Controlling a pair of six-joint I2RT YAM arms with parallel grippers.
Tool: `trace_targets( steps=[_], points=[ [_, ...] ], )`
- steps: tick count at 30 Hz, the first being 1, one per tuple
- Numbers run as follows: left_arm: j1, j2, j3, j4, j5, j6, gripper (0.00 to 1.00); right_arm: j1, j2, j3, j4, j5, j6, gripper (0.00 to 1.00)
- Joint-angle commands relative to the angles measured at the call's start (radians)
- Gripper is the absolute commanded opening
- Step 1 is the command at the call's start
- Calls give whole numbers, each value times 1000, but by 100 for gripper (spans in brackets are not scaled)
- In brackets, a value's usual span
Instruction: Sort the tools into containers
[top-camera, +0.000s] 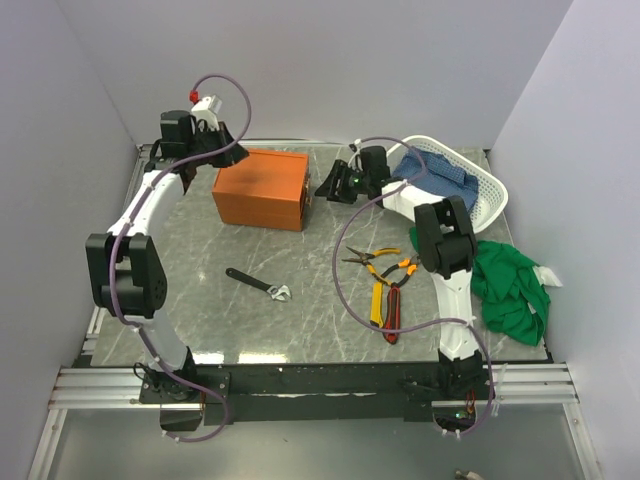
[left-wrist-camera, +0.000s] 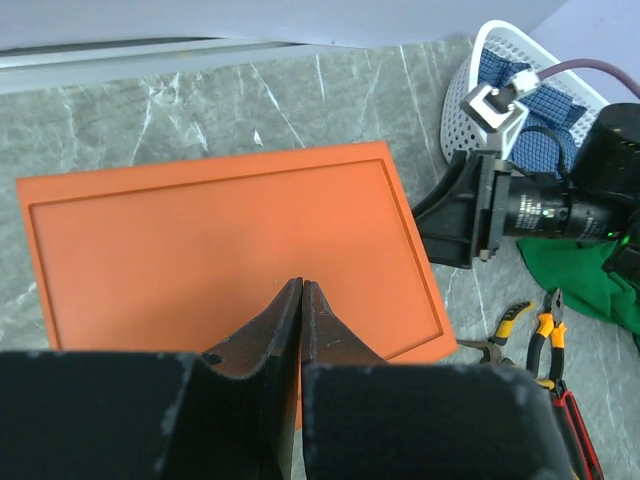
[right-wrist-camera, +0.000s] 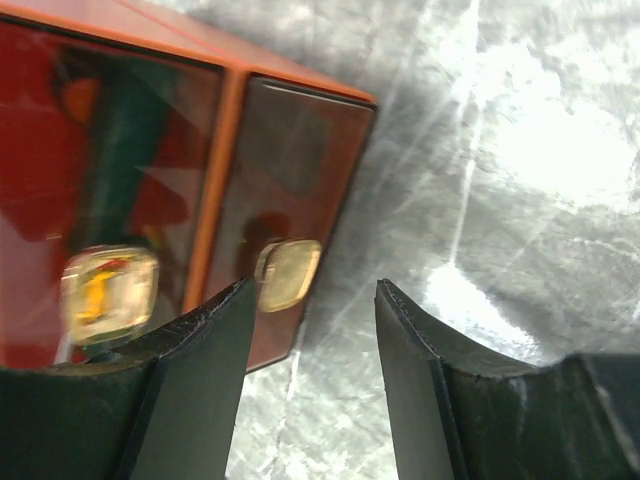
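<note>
The orange box (top-camera: 260, 188) stands closed at the back of the table. My left gripper (top-camera: 226, 152) hovers over its lid (left-wrist-camera: 200, 240), shut with nothing between its fingers (left-wrist-camera: 301, 284). My right gripper (top-camera: 334, 186) is low by the box's right side, open. In the right wrist view its jaws (right-wrist-camera: 312, 290) stand apart, the left one close to a brass latch (right-wrist-camera: 288, 272) on the glossy box wall (right-wrist-camera: 290, 150). Nearer me lie a black wrench (top-camera: 258, 285), pliers (top-camera: 385, 262) and two utility knives (top-camera: 386, 312). The pliers (left-wrist-camera: 541, 332) also show in the left wrist view.
A white basket (top-camera: 492, 188) holding a blue cloth (top-camera: 440, 178) stands at the back right. A green cloth (top-camera: 512, 288) lies at the right edge. A second brass latch (right-wrist-camera: 110, 290) sits further left on the box wall. Walls close in the table's back and sides.
</note>
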Motion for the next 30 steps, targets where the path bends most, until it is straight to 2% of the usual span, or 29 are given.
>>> trace_targets(
  steps=[1,8,13,20,30],
  points=[
    [-19,-8,-13,24,-33,-13,9,29,31,69,-52,56,-26,58],
    [-40,10,-27,7,-54,-7,10,48,57,78,-51,61,-12,57],
    [-45,30,-32,1,-50,-21,11,46,12,65,-80,113,-31,57],
    [-57,59,-51,-26,-80,-27,8,45,-30,60,-69,81,-11,56],
    [-60,56,-91,-38,-65,-17,8,56,-32,112,-108,81,-49,56]
  ],
)
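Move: The left hand hangs above the closed orange box, whose top has its centre about 3 cm ahead, 4 cm right and 12 cm below; the wrench lies roughly 23 cm back, 4 cm right and 24 cm below. From the right hand, the lower drawer knob is some 3 cm left, 1 cm back and 3 cm below, with the upper knob about 5 cm straight above that knob; the pliers lie 18 cm back, 11 cm right and 7 cm below. The left hand sinks about 8 cm towards the orange box's top, slowly and then faster, drifting slightly right and tipping its shut fingers some 10 degrees further down. Meanwhile the right hand drops about 3 cm and edges left towards the lower drawer knob, mostly early on, then nearly holds there with its fingers still open; contact can't be made out. ##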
